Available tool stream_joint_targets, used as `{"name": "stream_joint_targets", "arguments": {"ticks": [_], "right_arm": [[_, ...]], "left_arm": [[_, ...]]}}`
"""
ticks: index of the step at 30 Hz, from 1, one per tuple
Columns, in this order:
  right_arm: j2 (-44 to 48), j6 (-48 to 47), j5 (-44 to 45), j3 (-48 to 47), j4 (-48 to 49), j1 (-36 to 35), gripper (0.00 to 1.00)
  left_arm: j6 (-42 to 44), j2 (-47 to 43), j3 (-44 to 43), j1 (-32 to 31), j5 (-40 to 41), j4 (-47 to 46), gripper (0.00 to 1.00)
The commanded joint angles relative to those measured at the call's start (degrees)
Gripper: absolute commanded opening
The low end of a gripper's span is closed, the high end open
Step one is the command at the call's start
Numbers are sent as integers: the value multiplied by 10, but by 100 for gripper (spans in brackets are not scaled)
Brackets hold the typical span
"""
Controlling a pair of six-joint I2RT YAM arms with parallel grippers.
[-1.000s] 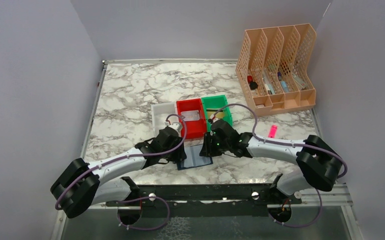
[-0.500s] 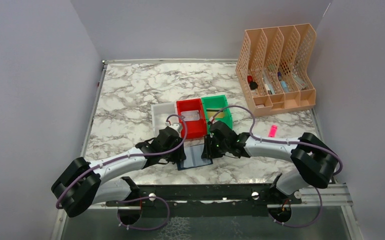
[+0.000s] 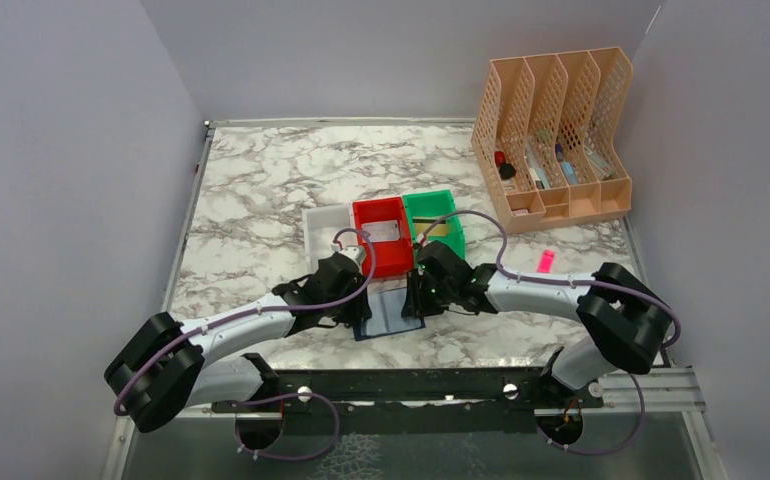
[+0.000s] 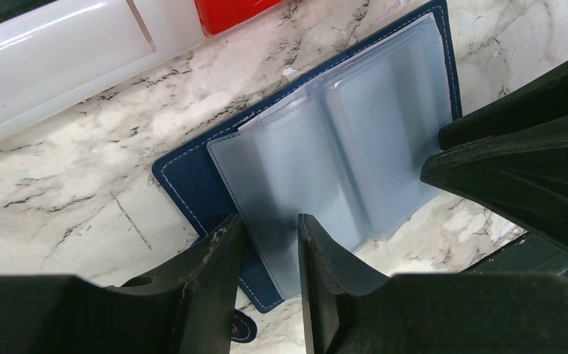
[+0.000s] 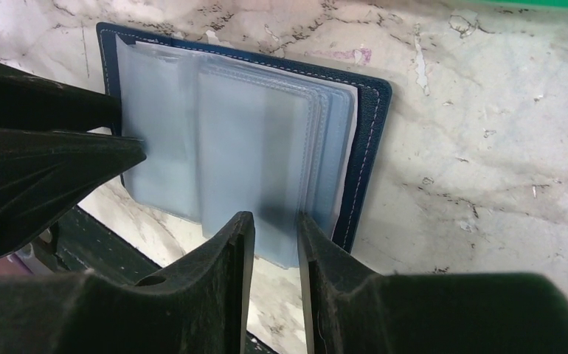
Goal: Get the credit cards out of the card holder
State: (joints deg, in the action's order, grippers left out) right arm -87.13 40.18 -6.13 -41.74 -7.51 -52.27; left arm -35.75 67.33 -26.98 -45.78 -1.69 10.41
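The card holder (image 3: 392,314) lies open on the marble, navy cover down and pale-blue sleeves up. It also shows in the left wrist view (image 4: 192,184) and the right wrist view (image 5: 366,147). The sleeves (image 5: 251,140) show no card inside. My left gripper (image 4: 270,232) is over the sleeves' left end, jaws a narrow gap apart, nothing between them. My right gripper (image 5: 274,228) is over the sleeves' near right edge, jaws also narrowly apart and empty. A silvery-grey card (image 3: 386,232) lies in the red bin and a tan-gold card (image 3: 442,230) in the green bin.
The red bin (image 3: 393,264), green bin (image 3: 431,198) and white bin (image 3: 321,230) stand just behind the wallet. A small pink stick (image 3: 545,262) lies to the right. A peach file organizer (image 3: 551,140) stands at the back right. The table's near edge is just below the wallet.
My right arm has shifted slightly left, its gripper coming closer over the wallet. The left arm and the wallet have not moved.
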Motion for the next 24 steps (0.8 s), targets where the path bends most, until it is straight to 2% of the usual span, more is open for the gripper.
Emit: {"name": "stream_joint_targets", "arguments": {"ticks": [1,3,6,10,13,24], "right_arm": [[-17,-10,-33,-6,13,-2,31],[-17,-10,-29,-13,12,-2,27],[-13,-10,-13,-27,-3,-2,14],[-8,-11,-4,-33,-13,-2,4],[-10,-13,-9,-35,-15,-2,1],[-7,-12,-46,-56,-7,-2,1]], "left_arm": [[5,5,-9,-2,-7,-3,36],[5,5,-9,-2,-7,-3,35],[5,4,-9,-2,-7,-3,35],[6,6,-10,-2,-8,-5,35],[4,6,-7,-2,-7,-6,35],[1,-9,-6,-2,-1,-8,35]]}}
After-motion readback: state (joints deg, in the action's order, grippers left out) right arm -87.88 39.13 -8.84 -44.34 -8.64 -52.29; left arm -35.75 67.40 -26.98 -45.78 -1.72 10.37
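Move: The right hand hovers low, with the top clear sleeve's right edge between its fingertips. The sleeve's middle is about 2 cm ahead and 2 cm to its left. The open card holder's middle is some 5 cm to the hand's left and 2 cm ahead; the red box is about 18 cm ahead and 6 cm left, the green box 20 cm ahead and 5 cm right. From the left hand, the sleeve lies some 8 cm right and 2 cm ahead. Leftward and upward by only about 1 cm each way, the right hand closes its part-open fingers to almost shut, pinching the right edge of the top clear sleeve and drawing it towards the holder's middle. The left hand stays put at the holder's left side, fingers still partly open, resting on the sleeve and navy cover. ##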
